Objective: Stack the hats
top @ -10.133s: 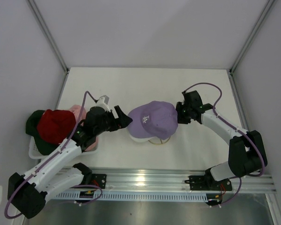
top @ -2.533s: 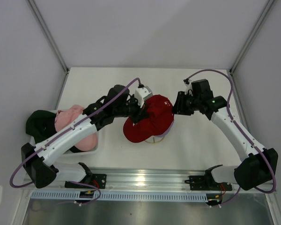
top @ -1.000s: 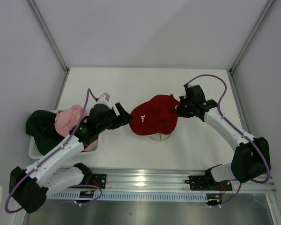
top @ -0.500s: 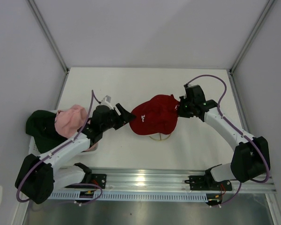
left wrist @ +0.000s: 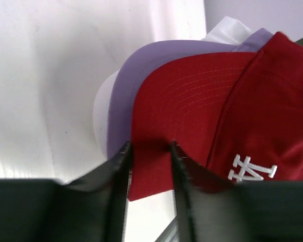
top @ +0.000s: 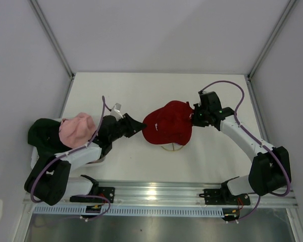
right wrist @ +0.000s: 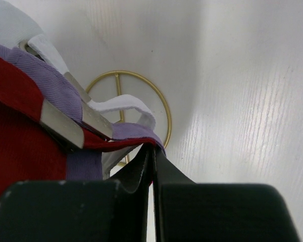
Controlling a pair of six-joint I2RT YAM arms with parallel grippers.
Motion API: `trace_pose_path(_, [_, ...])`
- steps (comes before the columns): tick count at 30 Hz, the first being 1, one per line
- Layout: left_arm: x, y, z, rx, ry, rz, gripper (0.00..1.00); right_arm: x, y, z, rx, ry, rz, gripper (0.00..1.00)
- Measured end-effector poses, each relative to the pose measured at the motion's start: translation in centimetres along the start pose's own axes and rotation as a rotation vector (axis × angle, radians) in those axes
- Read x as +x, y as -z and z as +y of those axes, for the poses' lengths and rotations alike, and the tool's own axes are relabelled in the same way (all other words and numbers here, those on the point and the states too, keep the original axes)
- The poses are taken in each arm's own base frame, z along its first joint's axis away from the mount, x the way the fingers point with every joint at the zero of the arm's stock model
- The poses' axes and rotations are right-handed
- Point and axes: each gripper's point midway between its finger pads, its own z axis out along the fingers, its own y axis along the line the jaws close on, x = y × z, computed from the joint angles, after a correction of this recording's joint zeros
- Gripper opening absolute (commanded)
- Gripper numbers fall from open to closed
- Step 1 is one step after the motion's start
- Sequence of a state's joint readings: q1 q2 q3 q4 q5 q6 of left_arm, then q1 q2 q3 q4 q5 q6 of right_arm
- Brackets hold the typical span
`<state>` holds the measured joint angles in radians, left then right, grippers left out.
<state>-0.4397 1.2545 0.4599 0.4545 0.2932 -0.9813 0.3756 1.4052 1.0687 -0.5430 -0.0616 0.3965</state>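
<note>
A red hat (top: pixel 167 122) sits over a lavender hat (left wrist: pixel 125 83) on the gold wire stand (top: pixel 170 147) at mid-table. My left gripper (top: pixel 140 126) is at the red brim's left tip. In the left wrist view its jaws (left wrist: pixel 149 149) stand apart, with the brim's corner (left wrist: pixel 151 166) showing between them. My right gripper (top: pixel 193 117) is at the back of the stack, its jaws (right wrist: pixel 152 147) shut on the red hat's rear edge (right wrist: pixel 118 142), beside the lavender strap (right wrist: pixel 45 83). A pink hat (top: pixel 76 130) lies on a dark hat (top: pixel 42 135) at the far left.
A white tray (top: pixel 35 162) at the left edge holds the pink and dark hats. The stand's gold ring (right wrist: pixel 164 113) rests on the white table just under the right fingertips. Enclosure walls and metal posts (top: pixel 50 35) border the table on three sides.
My left gripper has moved right to the red brim's tip and its jaws have narrowed. The right arm has risen a little and shut its jaws on the back of the red hat.
</note>
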Motion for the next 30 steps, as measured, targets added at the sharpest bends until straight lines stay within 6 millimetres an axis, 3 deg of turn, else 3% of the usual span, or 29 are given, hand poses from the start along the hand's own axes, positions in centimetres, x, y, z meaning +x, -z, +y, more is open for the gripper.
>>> trace_pose_path(2, [-0.1,-0.2,-0.3,0.025,-0.001,0.002,0.14,0.2,-0.1,-0.2,0.007,-0.001,0.01,0.0])
trace_pose_path(5, [-0.7,-0.2,-1.1,0.062,-0.001,-0.014,0.01,0.1,-0.4,-0.7,0.024,-0.011,0.012,0.0])
trace_pose_path(11, [-1.1,-0.5,-1.1,0.031,0.015,-0.014,0.01,0.1,-0.7,-1.0,0.032,-0.017,0.012,0.01])
trace_pose_path(18, [-1.4,-1.6,0.0,-0.078,0.042,0.005,0.01,0.1,-0.9,-1.0,0.032,-0.017,0.014,0.09])
trace_pose_path(24, [-0.8,-2.1,1.7,-0.174,0.03,0.02,0.01,0.3,-0.8,-1.2,0.045,-0.018,0.023,0.3])
trace_pose_path(30, [2.3,-1.0,5.4,-0.35,-0.015,0.107,0.01,0.4,0.4,-1.1,0.05,-0.014,0.039,0.44])
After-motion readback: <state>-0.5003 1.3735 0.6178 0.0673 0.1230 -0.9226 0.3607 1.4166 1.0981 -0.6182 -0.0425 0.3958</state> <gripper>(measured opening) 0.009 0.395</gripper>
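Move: The red hat's brim is right at the left fingertips, about 3 cm to their right and about level; the hat's middle is some 11 cm to their right and 2 cm ahead. The purple hat is nested just under it, 11 cm to the left hand's right and 3 cm ahead. The gold stand's foot is 14 cm to the right of that hand, 1 cm ahead and 12 cm below. The right hand already pinches the red hat's back strap, with the hat's middle 11 cm to its left and 1 cm nearer the base. Shut the left gripper from half open at the red brim's edge and ease it forward about 2 cm, then sink about 6 cm below its starting height while drawing back, fingers shut, tipping down and rolling about 20 degrees, to end left of and below the brim. Ease the right hand about 1 cm down and to its right, then open its fingers to loosen the strap, coming slightly up and back. ##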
